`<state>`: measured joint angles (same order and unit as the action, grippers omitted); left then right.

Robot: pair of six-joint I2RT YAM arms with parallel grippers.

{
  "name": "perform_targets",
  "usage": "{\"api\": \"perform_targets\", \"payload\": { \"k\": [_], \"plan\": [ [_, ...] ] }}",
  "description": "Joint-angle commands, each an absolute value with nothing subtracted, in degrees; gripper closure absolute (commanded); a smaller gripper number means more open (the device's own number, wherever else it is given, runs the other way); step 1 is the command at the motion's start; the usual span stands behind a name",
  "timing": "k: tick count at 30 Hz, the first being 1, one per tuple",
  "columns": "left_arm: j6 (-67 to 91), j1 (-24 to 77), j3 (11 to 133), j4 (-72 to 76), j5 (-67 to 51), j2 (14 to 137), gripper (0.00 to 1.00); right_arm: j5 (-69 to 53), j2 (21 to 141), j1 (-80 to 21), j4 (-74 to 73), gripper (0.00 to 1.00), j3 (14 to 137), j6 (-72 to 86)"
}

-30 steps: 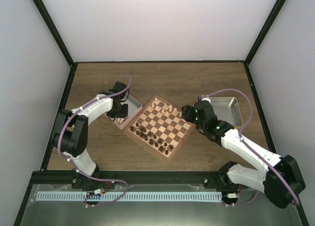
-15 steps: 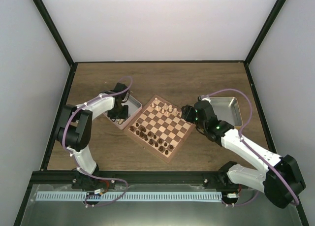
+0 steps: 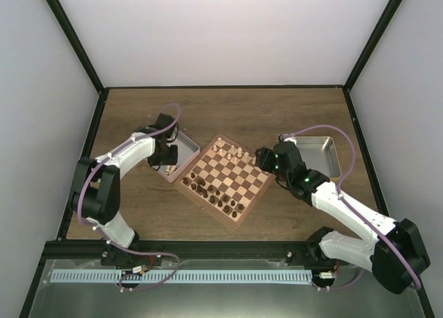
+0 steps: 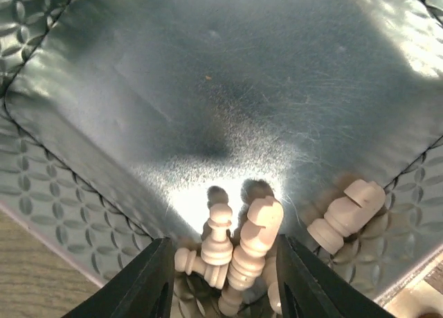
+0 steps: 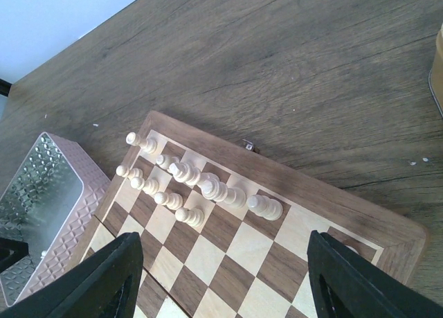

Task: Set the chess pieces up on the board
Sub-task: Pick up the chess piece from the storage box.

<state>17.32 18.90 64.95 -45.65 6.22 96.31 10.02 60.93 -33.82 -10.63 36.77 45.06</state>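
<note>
The board lies turned like a diamond at mid-table. Several light beige chess pieces stand in its far corner, also seen in the right wrist view. More beige pieces lie heaped in a corner of a metal tray: a pawn, a bishop and another piece off to the right. My left gripper reaches down into that tray, open, its fingers on either side of the pawn and bishop. My right gripper hovers wide open over the board's right side, holding nothing.
Dark brown pieces stand along the board's near-left edge. A second silver tray sits right of the board, behind my right arm. The patterned tray wall rises close by my left finger.
My left gripper's jaws have widened inside the tray and the left arm has shifted slightly. The right arm has not moved.
</note>
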Motion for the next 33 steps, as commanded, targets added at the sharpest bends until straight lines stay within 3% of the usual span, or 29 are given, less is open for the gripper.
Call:
{"api": "perform_targets", "payload": {
  "k": [1,20,26,33],
  "plan": [
    [20.6,18.7,61.4,-45.3,4.5,95.1,0.57,10.2,60.6,-33.4,-10.2,0.33,38.3,45.7],
    [25.6,18.4,60.7,-43.5,1.1,102.0,0.56,12.3,58.5,-33.4,-10.0,0.32,37.0,45.6],
    [24.4,18.3,62.9,-43.6,1.8,103.4,0.79,12.7,58.6,-33.4,-10.2,0.32,37.2,45.4],
    [23.8,18.4,63.9,-43.1,9.8,101.4,0.86,12.5,59.3,-33.4,-9.9,0.32,37.3,45.6]
  ]
}}
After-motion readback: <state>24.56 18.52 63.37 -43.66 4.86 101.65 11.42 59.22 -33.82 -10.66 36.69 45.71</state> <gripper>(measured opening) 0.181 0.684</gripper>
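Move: The piece to be gripped lies among the loose pale pieces in the storage box's near corner, about 1 cm back from the left hand, sideways level with it and some 4 cm below. A knight lies by the box's right wall, about 4 cm to the right of that piece and 1 cm farther out. The chessboard's middle is roughly 23 cm to this hand's right and 5 cm back. From the right hand the piece lies some 31 cm left, 3 cm back and 14 cm below. The left fingertips close on a pale piece in the storage box, narrowing from both sides of its head only near the end. To get there the hand backs about 3 cm towards the box's near corner while sinking, then eases some 2 cm forward again and settles 3.5 cm lower than it began, the fingertips swinging back a little and the wrist turning slightly counter-clockwise. ##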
